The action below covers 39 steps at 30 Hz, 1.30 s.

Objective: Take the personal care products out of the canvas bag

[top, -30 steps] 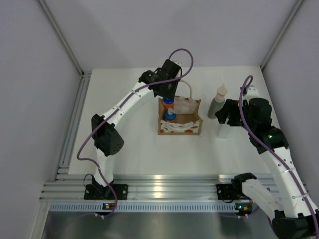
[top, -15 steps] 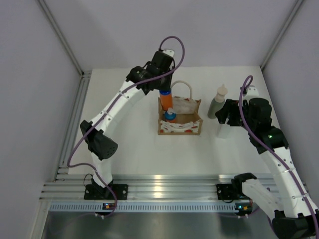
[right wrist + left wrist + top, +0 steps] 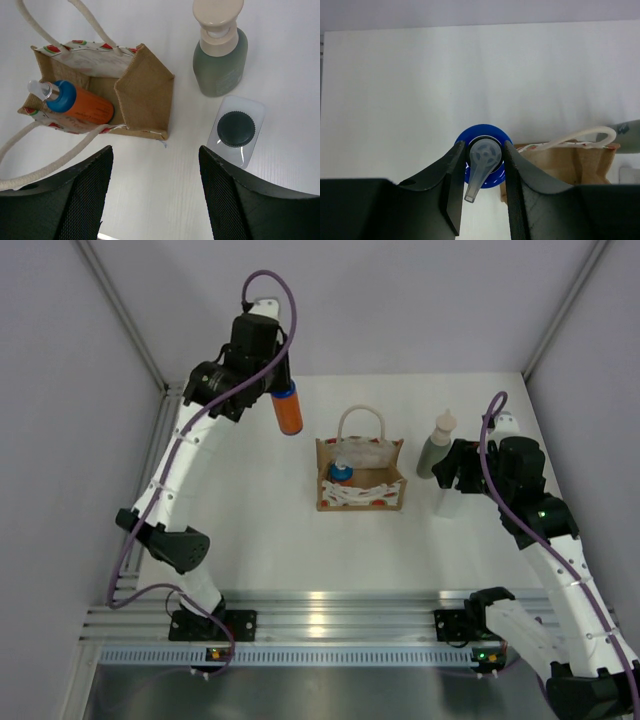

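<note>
The tan canvas bag (image 3: 361, 478) stands mid-table; it also shows in the right wrist view (image 3: 142, 95). One orange bottle (image 3: 342, 472) with a blue top lies inside it, clear in the right wrist view (image 3: 82, 105). My left gripper (image 3: 281, 380) is shut on the other orange bottle (image 3: 288, 410), held high in the air left of the bag; its blue-and-white top (image 3: 484, 161) sits between the fingers. The grey-green bottle (image 3: 437, 445) and the translucent bottle (image 3: 449, 500) stand right of the bag. My right gripper (image 3: 452, 475) hangs open and empty above them.
White walls close in the table at the left, right and back. An aluminium rail (image 3: 320, 620) runs along the near edge at the arm bases. The bag's cream loop handle (image 3: 360, 420) stands up above the bag.
My left gripper has lifted the orange bottle out of the bag and carried it up and to the left. The right arm has not moved.
</note>
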{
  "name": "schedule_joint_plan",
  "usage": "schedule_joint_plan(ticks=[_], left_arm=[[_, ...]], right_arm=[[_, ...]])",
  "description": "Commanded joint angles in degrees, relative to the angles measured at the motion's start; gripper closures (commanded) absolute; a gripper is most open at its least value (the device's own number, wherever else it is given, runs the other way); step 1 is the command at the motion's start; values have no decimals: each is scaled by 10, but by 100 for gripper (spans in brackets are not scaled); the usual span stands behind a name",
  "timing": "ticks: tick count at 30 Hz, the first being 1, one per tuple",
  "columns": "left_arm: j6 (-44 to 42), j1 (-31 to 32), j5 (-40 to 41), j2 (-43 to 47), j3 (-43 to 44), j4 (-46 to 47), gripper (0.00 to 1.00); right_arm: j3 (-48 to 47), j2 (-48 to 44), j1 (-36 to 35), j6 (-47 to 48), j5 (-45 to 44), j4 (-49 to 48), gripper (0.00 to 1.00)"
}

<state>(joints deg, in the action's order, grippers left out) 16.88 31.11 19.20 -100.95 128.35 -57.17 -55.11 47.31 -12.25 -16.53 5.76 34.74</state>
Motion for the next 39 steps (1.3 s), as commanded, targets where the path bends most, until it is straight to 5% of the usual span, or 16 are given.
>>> schedule_joint_plan(ticks=[1,8,20,37,39], left_arm=[[17,-35,10,51,20,36,100],[40,-58,21,94,-126,102,100],[90,-57,48,220,-523,324,100],[121,-42,47,269,-654,352,100],[121,-43,44,266,-653,352,93]], right_arm=[[-2,2,-8,5,1,-12,33],[3,3,-9,4,5,-14,33],[13,-3,-10,1,18,-18,33],[-5,1,-11,11,84,-29,32],[-10,5,-10,11,93,-32,32]])
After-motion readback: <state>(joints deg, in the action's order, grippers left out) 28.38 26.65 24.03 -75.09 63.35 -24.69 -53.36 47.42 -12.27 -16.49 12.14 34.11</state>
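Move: My left hand holds the orange pump bottle by its blue top, high over the table. The clear spot I'm taking it to is about 8 cm to the left, 4 cm back and some 36 cm below. The canvas bag sits about 17 cm to the right and 3 cm back, 32 cm down; the other orange bottle, still in the bag, is about 11 cm right and 6 cm back. From my right hand the spot lies roughly 43 cm left and 10 cm ahead, 24 cm down. I swing my left hand left, away from the bag, then bring it down about 20 cm to the table, ending some 8 cm left and 5 cm nearer me, my wrist turning about 15 degrees counter-clockwise and tipping down on the way. I then ease up a couple of centimetres, levelling the wrist. The bottle leaves my grip and my fingers shut empty. ##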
